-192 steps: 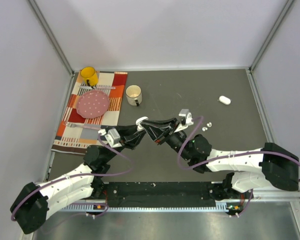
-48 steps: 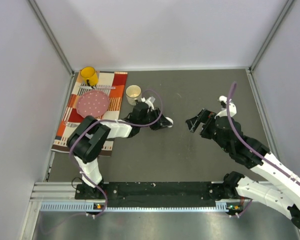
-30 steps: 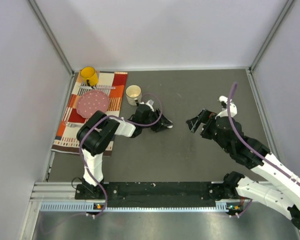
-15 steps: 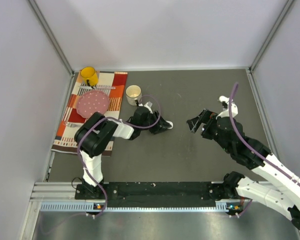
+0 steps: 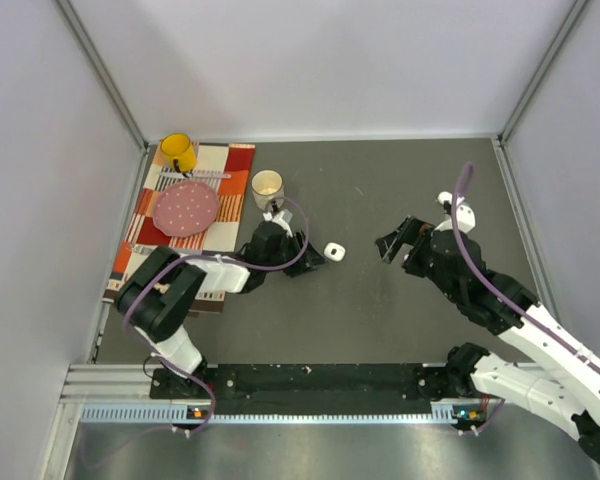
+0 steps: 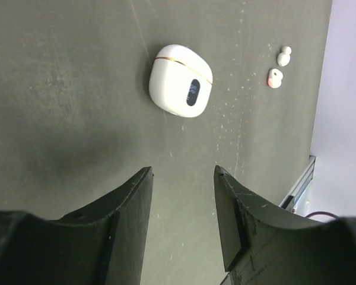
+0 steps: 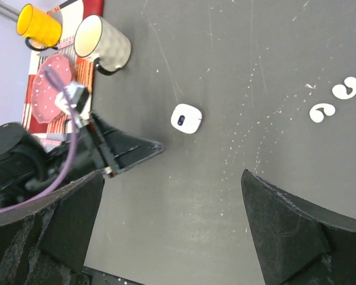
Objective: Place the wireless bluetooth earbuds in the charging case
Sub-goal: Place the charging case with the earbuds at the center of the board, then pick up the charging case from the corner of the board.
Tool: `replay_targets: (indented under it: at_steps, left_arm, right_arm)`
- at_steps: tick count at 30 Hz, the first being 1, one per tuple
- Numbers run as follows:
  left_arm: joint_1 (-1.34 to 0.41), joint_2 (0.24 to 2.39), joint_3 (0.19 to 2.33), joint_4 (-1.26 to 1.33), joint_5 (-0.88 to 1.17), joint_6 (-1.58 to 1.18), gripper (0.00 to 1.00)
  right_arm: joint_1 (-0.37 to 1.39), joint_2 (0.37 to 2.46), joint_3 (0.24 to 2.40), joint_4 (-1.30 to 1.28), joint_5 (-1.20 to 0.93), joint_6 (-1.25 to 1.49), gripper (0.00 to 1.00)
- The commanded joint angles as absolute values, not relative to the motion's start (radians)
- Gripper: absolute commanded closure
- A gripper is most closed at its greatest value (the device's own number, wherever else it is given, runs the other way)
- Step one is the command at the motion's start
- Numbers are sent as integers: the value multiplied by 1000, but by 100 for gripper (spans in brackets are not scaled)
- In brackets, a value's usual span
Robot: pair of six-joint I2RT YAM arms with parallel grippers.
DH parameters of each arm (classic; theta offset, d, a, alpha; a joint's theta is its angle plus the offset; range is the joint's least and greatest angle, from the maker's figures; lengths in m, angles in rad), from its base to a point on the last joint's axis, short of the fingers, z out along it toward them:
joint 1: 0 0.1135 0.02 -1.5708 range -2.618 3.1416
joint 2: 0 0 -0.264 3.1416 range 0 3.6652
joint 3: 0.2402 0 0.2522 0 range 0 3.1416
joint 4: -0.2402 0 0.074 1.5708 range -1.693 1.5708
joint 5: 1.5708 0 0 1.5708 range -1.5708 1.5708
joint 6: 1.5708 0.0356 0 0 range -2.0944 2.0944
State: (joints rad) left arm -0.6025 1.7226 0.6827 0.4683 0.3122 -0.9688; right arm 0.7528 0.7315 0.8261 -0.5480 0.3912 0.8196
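The charging case (image 6: pixel 181 80) is a white pebble with a gold seam, lying shut on the dark table. It shows in all views (image 5: pixel 333 250) (image 7: pixel 186 118). My left gripper (image 6: pixel 184 172) is open just short of it, with nothing between its fingers (image 5: pixel 315 257). Two wireless bluetooth earbuds (image 7: pixel 345 88) (image 7: pixel 320 112) lie loose to the right of the case, small and white (image 6: pixel 275 78). My right gripper (image 7: pixel 172 175) hangs wide open above the table (image 5: pixel 392 243), apart from the case and the earbuds. In the top view the earbuds are hidden by the right arm.
A white mug (image 5: pixel 267 186), a yellow mug (image 5: pixel 178 151) and a pink dotted plate (image 5: pixel 187 206) sit at the back left, on and beside a striped cloth (image 5: pixel 160 255). Metal rails edge the table.
My left gripper has opened, let go of the charging case and drawn back to the left. The case now lies free on the table. The right arm has moved to the right and down, and its gripper has opened.
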Motion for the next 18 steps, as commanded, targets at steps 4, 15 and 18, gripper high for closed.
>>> replay_targets:
  at_steps: [4,15,18]
  left_arm:
    - [-603,1474,664,338,253,-761,49]
    - [-600,1030,575,262,233,-464,47]
    - [-600,936,552,233,203,-408,45]
  right_arm:
    - [643,767,851,-564,374,781,1]
    - [261,939,917,-557,221,603,1]
    - [128,1034,959,-532,121,586,1]
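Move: The charging case with the earbuds in it already stands free on the board, about 4 cm ahead of my left hand, 5 cm to its right and 2 cm lower; the cream mug is some 19 cm ahead and 13 cm left of that hand. From my right hand, up high, the two loose earbuds lie about 10 cm ahead, 8 cm right and 22 cm down. Also some 22 cm below it are the case, 11 cm ahead and 11 cm left, and the white box, 25 cm ahead and 22 cm right. I lift my empty left hand up and away from the charging case, about 16 cm, drifting left and a little back while the wrist tips the fingers up nearly 40 degrees, still half open. Meanwhile I swing my wide-open right hand right, forward and down towards the loose earbuds, turning it clockwise and tipping it down, without reaching the board. ##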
